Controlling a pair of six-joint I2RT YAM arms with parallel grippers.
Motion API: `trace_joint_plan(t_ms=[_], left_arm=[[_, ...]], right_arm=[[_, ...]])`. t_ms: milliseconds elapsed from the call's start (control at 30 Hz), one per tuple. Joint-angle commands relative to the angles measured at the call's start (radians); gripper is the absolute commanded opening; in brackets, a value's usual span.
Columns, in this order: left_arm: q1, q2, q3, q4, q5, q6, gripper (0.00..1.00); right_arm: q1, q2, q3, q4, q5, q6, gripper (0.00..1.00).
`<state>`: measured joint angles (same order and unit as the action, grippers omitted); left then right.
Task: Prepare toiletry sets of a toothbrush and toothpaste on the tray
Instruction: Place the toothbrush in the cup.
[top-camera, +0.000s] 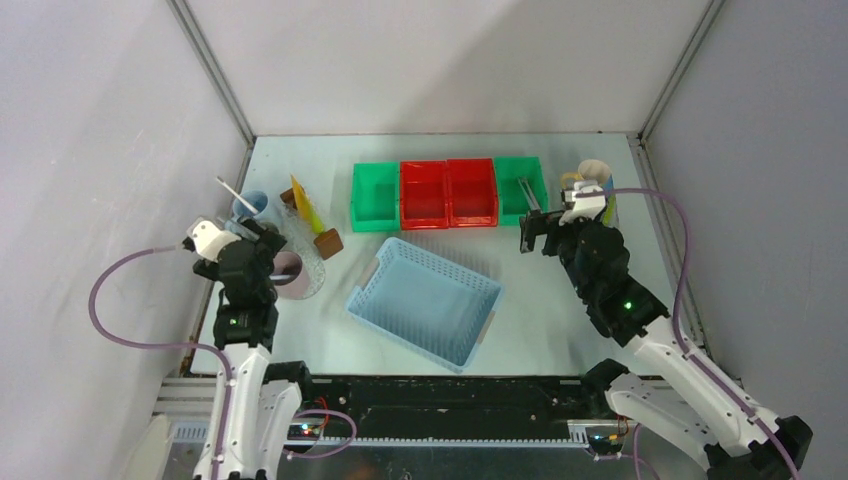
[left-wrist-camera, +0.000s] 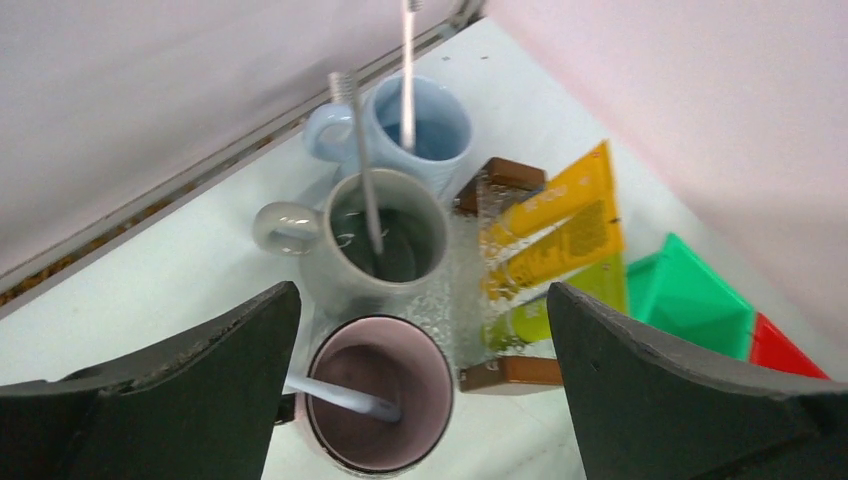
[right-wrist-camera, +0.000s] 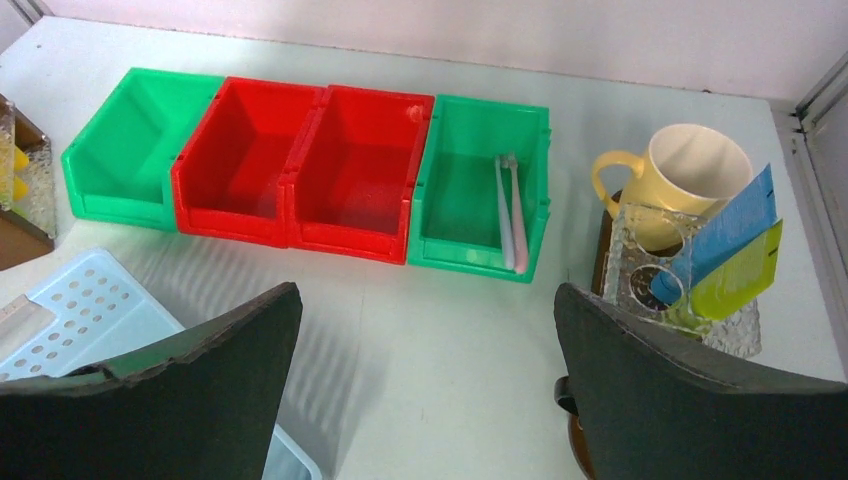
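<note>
In the left wrist view my open left gripper (left-wrist-camera: 421, 325) hovers over a pink mug (left-wrist-camera: 380, 405) with a pale toothbrush (left-wrist-camera: 340, 397) lying in it, free of the fingers. Behind it stand a grey mug (left-wrist-camera: 385, 240) and a pale blue mug (left-wrist-camera: 420, 125), each with a toothbrush. Yellow tubes (left-wrist-camera: 555, 220) and a green tube (left-wrist-camera: 540, 315) lean in a clear holder with brown end blocks. My right gripper (right-wrist-camera: 428, 300) is open and empty above bare table. Right of it a cream mug (right-wrist-camera: 690, 175), a blue tube (right-wrist-camera: 725, 225) and a green tube (right-wrist-camera: 735, 275) stand on a brown tray (right-wrist-camera: 603, 240).
A light blue perforated basket (top-camera: 425, 300) lies mid-table. Behind it runs a row of green (top-camera: 375, 195) and red (top-camera: 447, 192) bins; the right green bin (right-wrist-camera: 480, 190) holds two toothbrushes (right-wrist-camera: 510, 215). Enclosure walls stand close on both sides.
</note>
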<state>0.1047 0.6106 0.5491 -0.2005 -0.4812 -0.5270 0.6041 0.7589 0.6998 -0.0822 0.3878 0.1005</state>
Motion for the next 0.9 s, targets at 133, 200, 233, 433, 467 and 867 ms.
trace_joint_plan(t_ms=[133, 200, 233, 433, 467, 867], left_arm=[[-0.11, -0.069, 0.075, -0.022, 0.165, 0.176, 1.0], [-0.143, -0.08, 0.072, -0.012, 0.226, 0.207, 1.0], [-0.161, -0.084, 0.071, -0.007, 0.265, 0.218, 1.0], [-0.223, -0.074, 0.057, 0.01, 0.404, 0.317, 1.0], [-0.235, -0.063, 0.054, 0.011, 0.413, 0.326, 1.0], [-0.29, -0.063, 0.033, -0.004, 0.41, 0.375, 1.0]], right_arm=[[-0.103, 0.18, 0.209, -0.153, -0.119, 0.025, 1.0], [-0.129, 0.239, 0.252, -0.178, -0.127, 0.028, 0.99], [-0.148, 0.259, 0.265, -0.185, -0.131, 0.031, 0.99], [-0.216, 0.476, 0.424, -0.254, -0.154, 0.062, 0.94], [-0.226, 0.498, 0.44, -0.271, -0.154, 0.064, 0.93], [-0.282, 0.851, 0.663, -0.387, -0.162, 0.024, 0.71]])
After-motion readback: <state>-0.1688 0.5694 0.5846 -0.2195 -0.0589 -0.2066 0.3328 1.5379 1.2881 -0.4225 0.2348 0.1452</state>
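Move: The two toothbrushes still in the right-hand green bin have their middle about 20 cm ahead of the right hand, 2 cm to its right and 21 cm below. The nearer red bin stands some 22 cm ahead and 12 cm to the hand's left; the yellow mug is about 24 cm ahead and 15 cm right, with the toothpaste tubes about 17 cm ahead and 17 cm right, all roughly 20 cm down. From the left hand those toothbrushes lie about 24 cm ahead, 59 cm right and 16 cm below. Towards the toothbrushes in the green bin the right hand reaches forward about 13 cm, level at first and then also sinking, nearly 8 cm in all, while it tips some 30 degrees nose-down and its wide-open fingers begin to narrow, touching nothing yet. The empty left hand, fingers still open, swings right past the mauve mug towards the blue basket, turning clockwise. ##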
